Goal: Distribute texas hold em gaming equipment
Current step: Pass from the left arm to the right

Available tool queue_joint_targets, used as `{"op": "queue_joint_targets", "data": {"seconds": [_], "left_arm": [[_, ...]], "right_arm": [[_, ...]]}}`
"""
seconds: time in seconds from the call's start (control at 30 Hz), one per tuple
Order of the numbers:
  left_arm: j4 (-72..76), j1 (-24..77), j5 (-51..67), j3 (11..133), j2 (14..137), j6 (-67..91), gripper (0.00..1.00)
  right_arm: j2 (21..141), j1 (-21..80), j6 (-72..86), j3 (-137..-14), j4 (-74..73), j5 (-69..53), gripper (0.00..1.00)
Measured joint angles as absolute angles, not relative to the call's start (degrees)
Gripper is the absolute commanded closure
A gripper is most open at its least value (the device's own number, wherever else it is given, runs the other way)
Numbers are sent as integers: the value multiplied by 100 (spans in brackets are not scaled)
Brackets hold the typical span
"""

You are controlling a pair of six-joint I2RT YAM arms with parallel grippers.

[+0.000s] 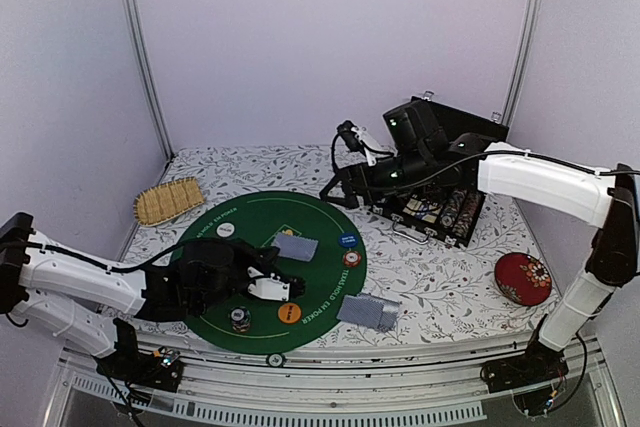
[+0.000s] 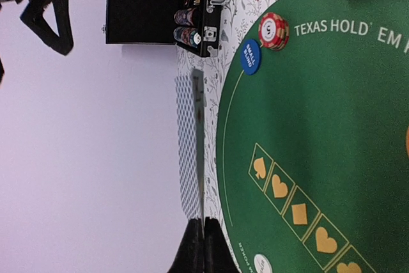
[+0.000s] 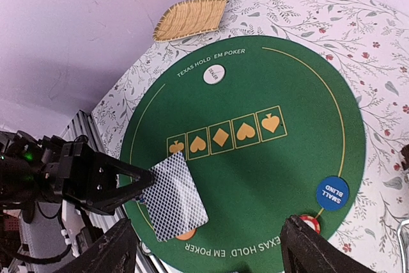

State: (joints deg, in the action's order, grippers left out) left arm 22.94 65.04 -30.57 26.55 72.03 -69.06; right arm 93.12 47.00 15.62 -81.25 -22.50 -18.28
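A playing card (image 3: 174, 199) with a blue-grey patterned back hangs over the near part of the round green poker mat (image 1: 325, 282). My left gripper (image 2: 204, 220) is shut on the card's edge (image 2: 199, 145). My right gripper (image 3: 208, 254) hovers high over the mat's far side, open, with nothing between its fingers (image 3: 108, 247). On the mat lie a white dealer button (image 3: 214, 74), a blue small-blind button (image 3: 331, 192), a red-and-white chip (image 1: 351, 258), an orange button (image 1: 289, 312) and a striped chip (image 1: 240, 319). A spread of cards (image 1: 368, 310) rests just off the mat's right edge.
An open black chip case (image 1: 440, 197) with rows of chips stands at the back right, below the right arm. A tan bamboo mat (image 1: 168, 200) lies at the back left. A red round cushion (image 1: 522, 278) sits at the right. A floral cloth covers the table.
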Motion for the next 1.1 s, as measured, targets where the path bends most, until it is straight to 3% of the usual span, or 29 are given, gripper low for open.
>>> {"op": "queue_joint_targets", "data": {"seconds": [0.33, 0.5, 0.77, 0.87, 1.07, 1.1], "left_arm": [[3385, 6652, -3234, 2318, 7227, -7502, 100], [3533, 6667, -3247, 2307, 7199, -7592, 100], [3605, 6672, -3247, 2296, 7199, -7651, 100], [3618, 6672, -3249, 2296, 7199, -7651, 100], [3603, 6672, -3253, 2296, 7201, -7649, 100], [3599, 6672, -3253, 2296, 7203, -7649, 96]], "right_arm": [[10453, 4781, 1691, -8613, -2060, -2926, 23], [10757, 4877, 1586, -8761, -2119, -3267, 44], [10923, 4919, 1400, -8779, -2305, -3581, 69], [10923, 4919, 1404, -8779, -2318, -3673, 93], [10923, 4921, 1330, -8781, -2375, -3697, 98], [10923, 4921, 1321, -8779, -2383, -3675, 98]]}}
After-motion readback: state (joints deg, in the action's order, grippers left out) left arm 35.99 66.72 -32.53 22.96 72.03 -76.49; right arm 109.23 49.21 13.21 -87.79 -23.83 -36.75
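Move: The left hand already holds the playing cards shut in its fingers, their middle about 3 cm ahead, 3 cm right and 1 cm below. From the empty, open right hand they lie some 7 cm left, 5 cm back and 10 cm below; down on the table, the small blind button is 5 cm ahead and 4 cm right, the red chips 1 cm ahead and 5 cm right, the laid-out cards 12 cm back and 8 cm right. The right hand sinks about 7 cm and goes 6 cm left, drifting back some 4 cm in the later part, onto the free end of the playing cards; its wrist yaws and tips roughly 20 degrees, and the fingers shut to pinch them. The left hand keeps its grip, lifts a little over 2 cm early on, tilting its fingertips up, then holds still. ##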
